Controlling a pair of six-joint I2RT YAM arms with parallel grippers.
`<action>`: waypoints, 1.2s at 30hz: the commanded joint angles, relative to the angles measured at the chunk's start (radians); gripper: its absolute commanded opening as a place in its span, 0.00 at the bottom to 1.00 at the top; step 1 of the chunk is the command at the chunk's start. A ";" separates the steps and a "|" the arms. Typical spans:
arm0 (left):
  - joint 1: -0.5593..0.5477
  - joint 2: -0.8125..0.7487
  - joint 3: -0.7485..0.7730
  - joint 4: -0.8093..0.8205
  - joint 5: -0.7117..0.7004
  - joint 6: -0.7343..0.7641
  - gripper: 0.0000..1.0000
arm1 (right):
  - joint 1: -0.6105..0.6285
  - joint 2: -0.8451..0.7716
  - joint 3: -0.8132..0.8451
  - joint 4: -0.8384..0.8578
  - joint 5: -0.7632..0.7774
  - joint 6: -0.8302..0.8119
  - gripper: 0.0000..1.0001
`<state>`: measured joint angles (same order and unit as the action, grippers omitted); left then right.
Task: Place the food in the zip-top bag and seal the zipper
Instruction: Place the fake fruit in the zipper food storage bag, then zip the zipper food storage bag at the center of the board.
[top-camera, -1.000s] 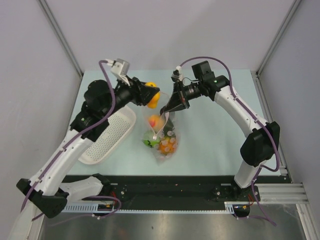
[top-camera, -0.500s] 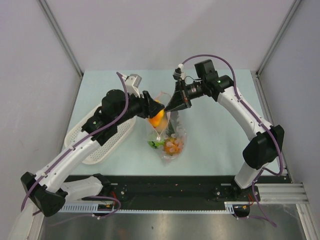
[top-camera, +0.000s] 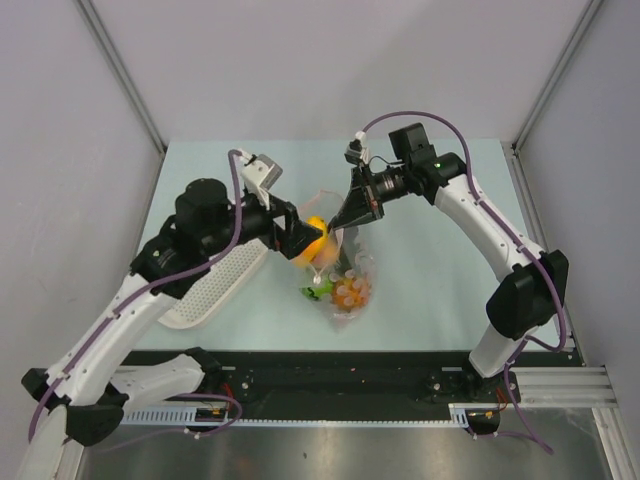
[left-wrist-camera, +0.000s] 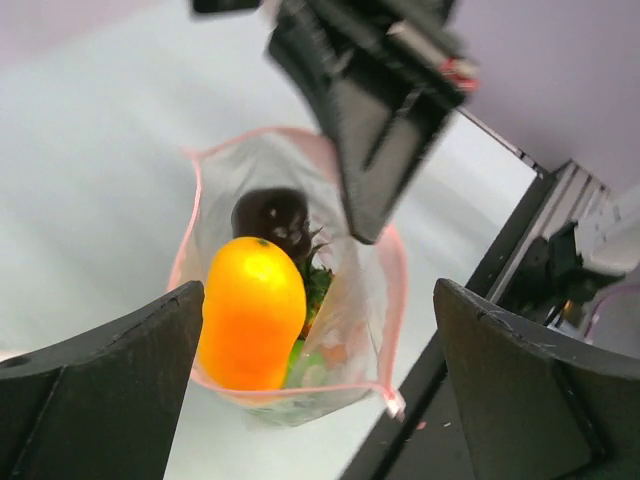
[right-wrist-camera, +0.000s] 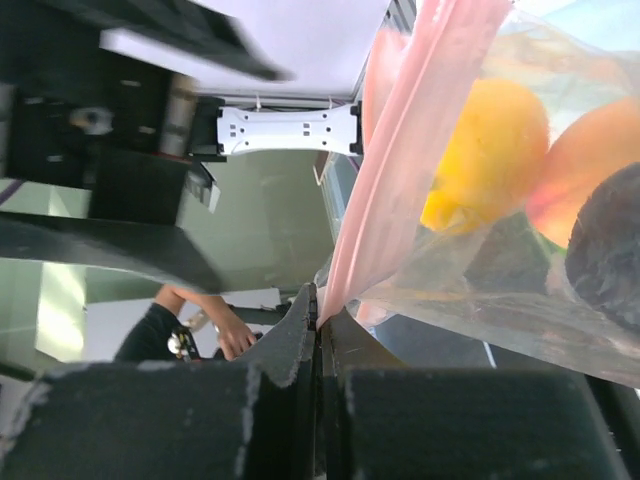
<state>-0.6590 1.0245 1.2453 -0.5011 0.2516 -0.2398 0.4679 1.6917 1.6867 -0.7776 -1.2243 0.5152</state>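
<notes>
The zip-top bag (top-camera: 352, 262) hangs open-mouthed over the middle of the table. My right gripper (top-camera: 350, 216) is shut on its pink zipper strip (right-wrist-camera: 400, 150), holding the rim up. My left gripper (top-camera: 300, 240) is open just left of the mouth, fingers wide apart (left-wrist-camera: 320, 390). The orange-yellow fruit (left-wrist-camera: 252, 312) sits in the bag mouth, free of both fingers. Below it inside are the dark brown round fruit, the pineapple's green leaves (left-wrist-camera: 318, 282) and the green ball (top-camera: 318, 290). The pineapple (top-camera: 353, 292) lies at the bag's bottom. A peach-coloured fruit (right-wrist-camera: 590, 160) shows through the plastic.
The white perforated basket (top-camera: 215, 285) lies on the table under my left arm, left of the bag. The black rail with the arm bases (top-camera: 330, 375) runs along the near edge. Grey walls close in the table at the back and sides.
My left gripper carried the orange-yellow fruit from the back toward the bag, lowered it, and opened. The fruit now sits in the bag mouth. The right gripper kept holding the rim.
</notes>
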 joint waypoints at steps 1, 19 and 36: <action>-0.002 -0.084 0.088 -0.100 0.295 0.471 1.00 | 0.015 -0.069 0.007 -0.035 -0.064 -0.096 0.00; -0.125 0.013 0.100 -0.582 0.333 1.398 0.74 | 0.066 -0.066 0.034 -0.089 -0.037 -0.165 0.00; -0.307 -0.076 -0.126 -0.429 0.182 1.367 0.36 | 0.163 0.049 0.182 -0.134 0.019 -0.227 0.00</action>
<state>-0.9314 0.9813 1.1194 -0.9668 0.4236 1.1534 0.6083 1.7046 1.7718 -0.9131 -1.2045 0.3122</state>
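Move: The left hand, empty and wide open above the bag's mouth, next goes for the near rim by the zipper slider: about 8 cm back, 2 cm to its right and 13 cm below. The mango, already in the mouth, is some 3 cm back, 2 cm right and 8 cm below; the peach lies 5 cm back, 3 cm right and 14 cm down. From the right hand, still pinching the rim, the slider corner is about 6 cm back, 4 cm left and 8 cm lower. Back and down, after a small rise clear of the bag's mouth, the left hand comes about 10 cm towards its base and ends some 11 cm lower, turning strongly clockwise until its fingers point right and steeply down astride the near rim, roughly half closed. The right hand keeps its pinch and draws its part of the rim about 5 cm back and a little left. ##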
